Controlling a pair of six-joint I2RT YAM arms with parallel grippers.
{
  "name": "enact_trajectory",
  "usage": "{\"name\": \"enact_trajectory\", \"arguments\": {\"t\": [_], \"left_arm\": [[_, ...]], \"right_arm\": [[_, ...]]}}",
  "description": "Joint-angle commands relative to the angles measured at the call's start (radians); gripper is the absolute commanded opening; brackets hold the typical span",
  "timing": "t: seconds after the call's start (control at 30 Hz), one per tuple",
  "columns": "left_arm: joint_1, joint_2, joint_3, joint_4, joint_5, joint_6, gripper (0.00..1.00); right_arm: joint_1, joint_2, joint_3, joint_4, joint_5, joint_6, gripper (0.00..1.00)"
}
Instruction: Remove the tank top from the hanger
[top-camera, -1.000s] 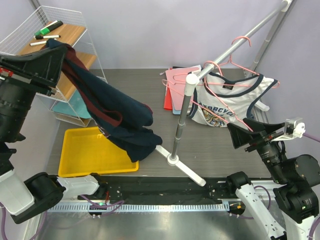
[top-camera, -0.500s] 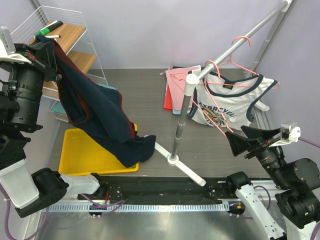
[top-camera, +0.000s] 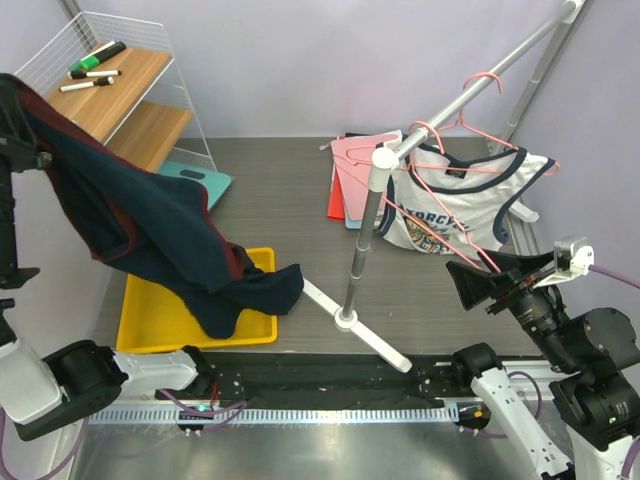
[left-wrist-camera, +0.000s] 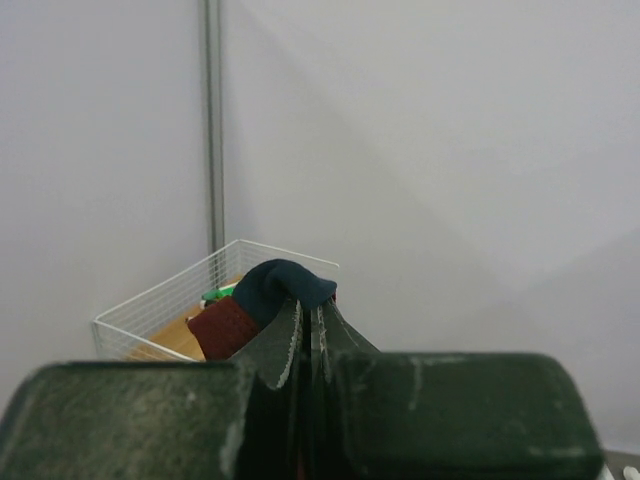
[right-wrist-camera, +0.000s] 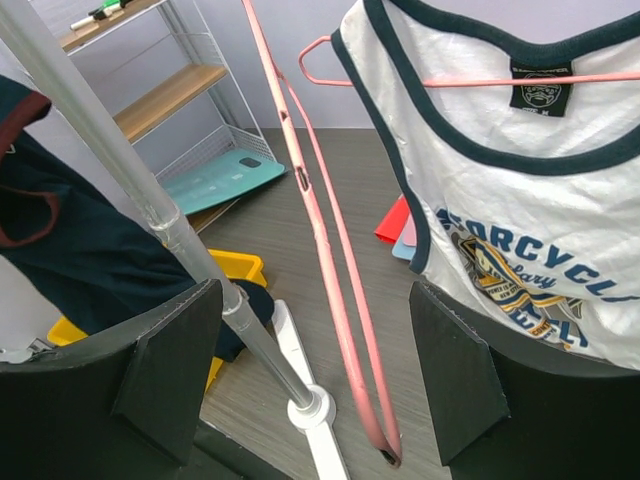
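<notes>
A navy tank top with maroon trim (top-camera: 150, 235) hangs from my left gripper (top-camera: 12, 100), which is raised high at the far left and shut on the fabric (left-wrist-camera: 285, 285). Its hem hangs above the yellow tray (top-camera: 150, 315). A white tank top with navy trim (top-camera: 450, 210) hangs on a pink hanger (top-camera: 485, 85) on the rail. A second, bare pink hanger (top-camera: 470, 245) slopes down beside it. My right gripper (top-camera: 478, 277) is open, and the bare hanger's lower end (right-wrist-camera: 320, 230) lies between its jaws (right-wrist-camera: 315, 345), touching neither. The white top (right-wrist-camera: 500, 190) hangs just behind it.
The white rail stand (top-camera: 360, 240) rises mid-table, its foot (top-camera: 345, 320) near the tray. A wire shelf with wooden boards and markers (top-camera: 120, 80) stands at back left, a teal board (top-camera: 195, 180) beneath it. Red and pink folders (top-camera: 350, 170) lie behind the stand.
My left arm has swung the navy top left and away from the rail; its hem still hangs above the tray. My right gripper has edged slightly lower around the bare hanger's end.
</notes>
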Motion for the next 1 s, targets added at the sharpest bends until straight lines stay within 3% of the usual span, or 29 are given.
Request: {"name": "enact_trajectory", "arguments": {"t": [0.0, 0.3, 0.37, 0.5, 0.67, 0.83, 0.97], "left_arm": [[-0.054, -0.048, 0.011, 0.147, -0.070, 0.124, 0.00], [-0.124, -0.051, -0.096, 0.171, -0.156, 0.189, 0.00], [-0.127, -0.070, -0.180, 0.171, -0.159, 0.166, 0.00], [-0.128, -0.125, -0.369, 0.165, -0.145, 0.062, 0.00], [-0.127, -0.140, -0.503, 0.069, -0.114, -0.122, 0.00], [-0.128, -0.182, -0.679, 0.072, -0.047, -0.288, 0.00], [-0.127, -0.119, -0.608, -0.022, 0.027, -0.386, 0.00]], "right_arm": [[-0.001, 0.045, 0.028, 0.037, -0.034, -0.012, 0.81], [-0.001, 0.006, -0.012, 0.046, -0.035, 0.011, 0.81], [0.001, -0.003, -0.012, 0.037, -0.029, 0.011, 0.81], [0.002, -0.004, -0.003, 0.029, -0.024, 0.002, 0.81], [0.001, -0.004, 0.002, 0.021, -0.027, -0.003, 0.81], [0.001, -0.018, -0.013, 0.018, -0.024, -0.005, 0.81], [0.001, -0.026, -0.010, 0.015, -0.021, -0.009, 0.81]]}}
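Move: The yellow tray lies almost beneath the left hand, about 68 cm down, 3 cm ahead and 3 cm right. The wire shelf rack stands some 27 cm ahead and 10 cm left of that hand, the stand's post about 34 cm right and 2 cm back. From the right hand the tray is roughly 52 cm left, 8 cm ahead and 36 cm down. Still gripping the tank top, the left hand eases left, then swings about 15 cm down, right, somewhat forward. ##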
